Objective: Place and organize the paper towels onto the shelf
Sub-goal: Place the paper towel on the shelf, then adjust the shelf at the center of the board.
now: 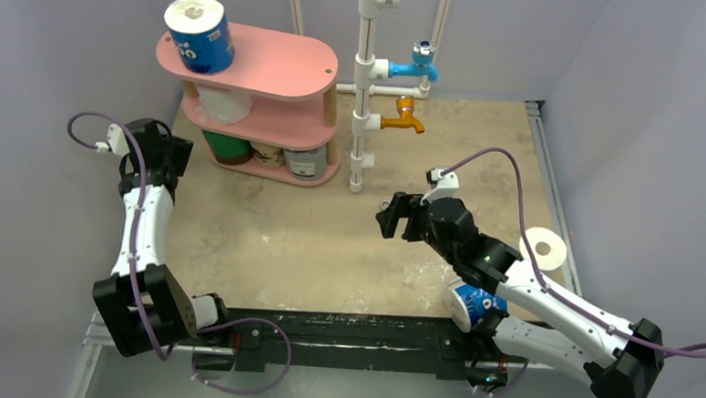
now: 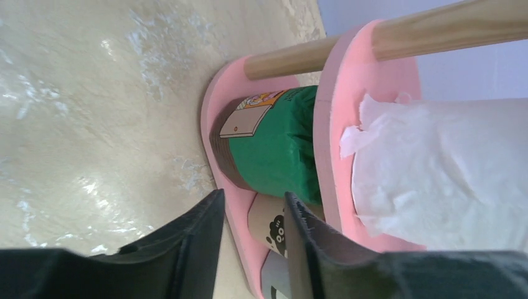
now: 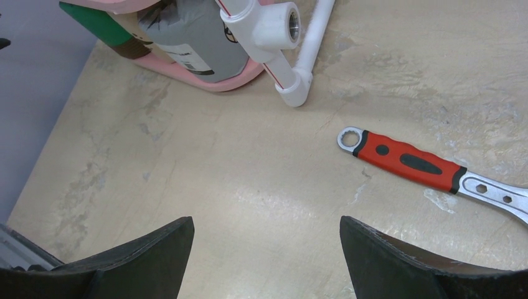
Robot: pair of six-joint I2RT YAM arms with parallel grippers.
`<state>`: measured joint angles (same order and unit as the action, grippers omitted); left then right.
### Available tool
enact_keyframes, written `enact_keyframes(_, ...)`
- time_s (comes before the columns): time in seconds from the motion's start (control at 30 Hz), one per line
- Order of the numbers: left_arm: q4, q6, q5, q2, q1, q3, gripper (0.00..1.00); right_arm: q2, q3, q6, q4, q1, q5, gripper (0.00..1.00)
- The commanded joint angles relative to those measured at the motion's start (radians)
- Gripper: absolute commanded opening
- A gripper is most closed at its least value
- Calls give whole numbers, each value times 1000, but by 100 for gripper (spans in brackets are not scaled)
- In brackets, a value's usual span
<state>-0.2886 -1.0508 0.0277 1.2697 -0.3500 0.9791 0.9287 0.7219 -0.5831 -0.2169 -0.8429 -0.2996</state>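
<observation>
The pink shelf [image 1: 279, 58] stands at the far left. A blue printed paper towel roll [image 1: 198, 34] is on its top board and a bare white one [image 1: 225, 107] on the middle board. Green [image 1: 227, 147], brown [image 1: 268, 155] and grey [image 1: 307, 162] rolls stand on the bottom board. My left gripper [image 1: 165, 148] is just left of the shelf, its jaws partly open and empty; its wrist view shows the green roll [image 2: 274, 149] and white roll [image 2: 448, 168] close ahead. My right gripper [image 1: 398, 218] hovers open mid-table. A white roll [image 1: 545, 248] and a blue roll [image 1: 476, 306] lie by the right arm.
A white pipe frame [image 1: 362, 90] with blue [image 1: 417, 66] and orange [image 1: 401, 119] taps stands right of the shelf. A red-handled wrench [image 3: 408, 163] lies on the table ahead of my right gripper. Grey walls enclose the table on three sides.
</observation>
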Motion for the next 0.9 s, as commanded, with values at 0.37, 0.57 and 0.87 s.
enact_keyframes(0.37,90,-178,-249,-207,-123,7,62,-48,9,-4,17,4,16,89)
enact_keyframes(0.57,178,-243,-249,-219,-127,58,93,-52,9,-2,12,4,8,89)
enact_keyframes(0.87,257,-338,-245,-205,-167,74,93,-38,17,3,16,4,12,89)
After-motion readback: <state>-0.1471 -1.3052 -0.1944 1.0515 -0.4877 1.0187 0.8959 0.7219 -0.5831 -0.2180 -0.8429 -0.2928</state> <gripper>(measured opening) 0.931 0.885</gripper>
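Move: The blue paper towel roll on the top board stands some 15 cm ahead of the left gripper, 7 cm to its right and about 19 cm above. The white paper towel on the middle board is about 12 cm ahead, 8 cm right and 3 cm above; the green pack below is also 12 cm ahead and 8 cm right, but 13 cm down. From the right gripper the blue roll is about 29 cm ahead, 37 cm left and 19 cm up. Lift the left gripper clear of the shelf front, about 14 cm up, towards the blue roll's level. Draw back some 4 cm with a little drift left at first, then ease forward and right by about 2 cm while still climbing. Tip the fingers up some 25 degrees to nearly level and spread them from partly open to wide, touching nothing. ##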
